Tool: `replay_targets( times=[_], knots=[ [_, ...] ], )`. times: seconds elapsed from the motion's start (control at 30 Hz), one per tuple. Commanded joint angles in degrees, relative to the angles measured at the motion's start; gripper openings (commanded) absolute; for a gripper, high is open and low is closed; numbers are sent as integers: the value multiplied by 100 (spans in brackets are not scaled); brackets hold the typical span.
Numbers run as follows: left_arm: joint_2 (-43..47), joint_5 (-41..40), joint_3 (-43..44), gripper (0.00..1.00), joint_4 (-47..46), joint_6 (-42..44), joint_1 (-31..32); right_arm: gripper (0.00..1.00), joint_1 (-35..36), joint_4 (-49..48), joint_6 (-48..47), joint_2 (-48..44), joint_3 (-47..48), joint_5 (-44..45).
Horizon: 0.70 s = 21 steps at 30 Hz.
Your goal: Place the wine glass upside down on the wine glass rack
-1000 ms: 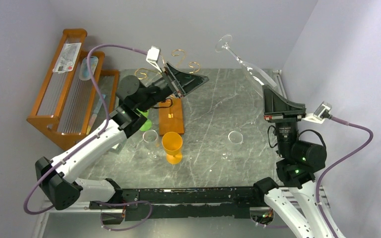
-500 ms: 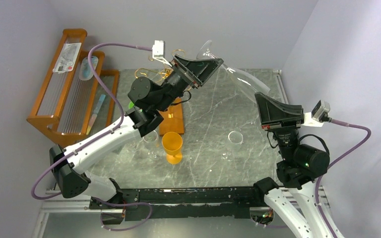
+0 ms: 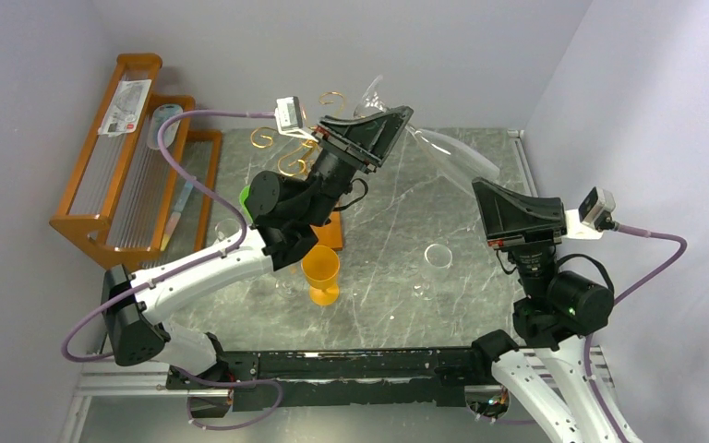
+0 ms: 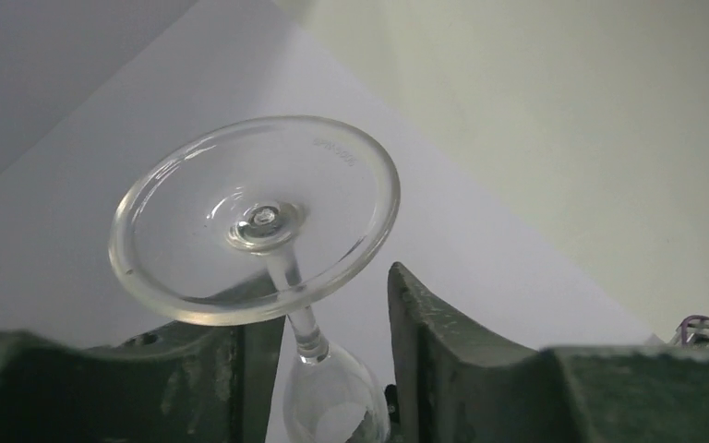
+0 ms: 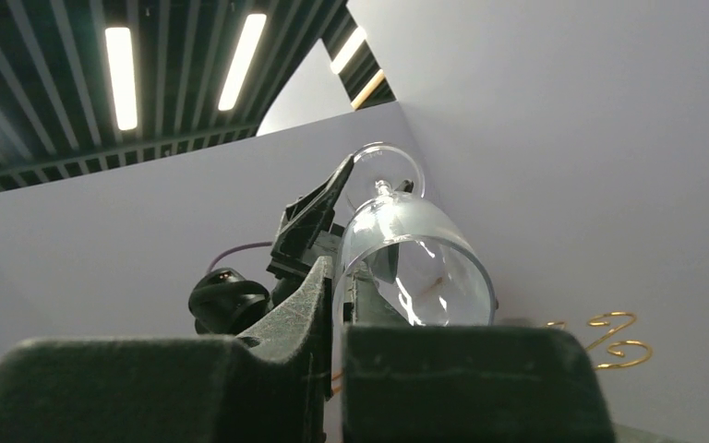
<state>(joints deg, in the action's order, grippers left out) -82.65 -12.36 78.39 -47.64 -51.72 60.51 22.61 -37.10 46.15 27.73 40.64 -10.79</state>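
Note:
The clear wine glass (image 3: 443, 148) hangs tilted in the air above the back of the table, foot toward the left. My right gripper (image 3: 482, 189) is shut on the bowl's rim (image 5: 340, 300). My left gripper (image 3: 383, 118) stands open around the stem (image 4: 300, 314), just under the round foot (image 4: 254, 217). The stem lies by the left finger (image 4: 194, 378), with a gap to the right finger (image 4: 443, 360). The gold wire wine glass rack (image 3: 277, 152) stands behind my left arm, its orange-brown base (image 3: 330, 233) mostly hidden.
An orange goblet (image 3: 320, 272) stands on the marble table (image 3: 397, 212) near the front. A clear glass (image 3: 438, 256) sits to its right. The stepped brown wooden shelf (image 3: 129, 157) fills the left side. Walls close in at the back and right.
My left arm rose and swung right from the rack to the glass's stem, its jaws narrowing around it. My right gripper carried the glass leftward and toward the front.

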Motion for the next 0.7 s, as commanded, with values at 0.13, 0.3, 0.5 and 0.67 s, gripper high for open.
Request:
replay_targets(
  times=[0.13, 0.3, 0.5, 0.67],
  knots=[
    [39, -484, -318, 23, -1711, 751, 119, 0, 37, 170, -82, -130, -72, -95],
    [51, -539, -447, 28, -2030, 932, 120, 0, 35, 404, -232, -220, -56, -39],
    [65, -536, -465, 6, -2252, 1262, 120, 0, 33, 791, -304, -148, 89, -275],
    [200, -376, -479, 5, -1967, 1552, 123, 23, 35, 1862, -547, -127, 408, -184]
  ],
)
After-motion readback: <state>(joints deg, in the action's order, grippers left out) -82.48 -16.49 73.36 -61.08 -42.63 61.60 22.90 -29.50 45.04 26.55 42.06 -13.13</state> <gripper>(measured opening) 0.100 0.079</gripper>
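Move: The left hand has the wine glass's stem slanting between its half-open fingers, about 2 cm to its left and 1 cm ahead; the bowl lies some 8 cm to its right, 4 cm back and 3 cm lower. The rack's gold top is roughly 35 cm ahead, 17 cm left and 33 cm below that hand. From the right hand, closed on the rim, the stem is about 12 cm left, 8 cm ahead and 6 cm higher. Leftward by about 2 cm, the left hand slides its fingers to centre on the stem, turning some 10 degrees, mostly counter-clockwise, while they shut from half open and pinch the stem just below the foot. The right hand keeps the rim, first easing back a little, then coming forward again and sinking about 1 cm, its fingers just starting to slacken at the end. ##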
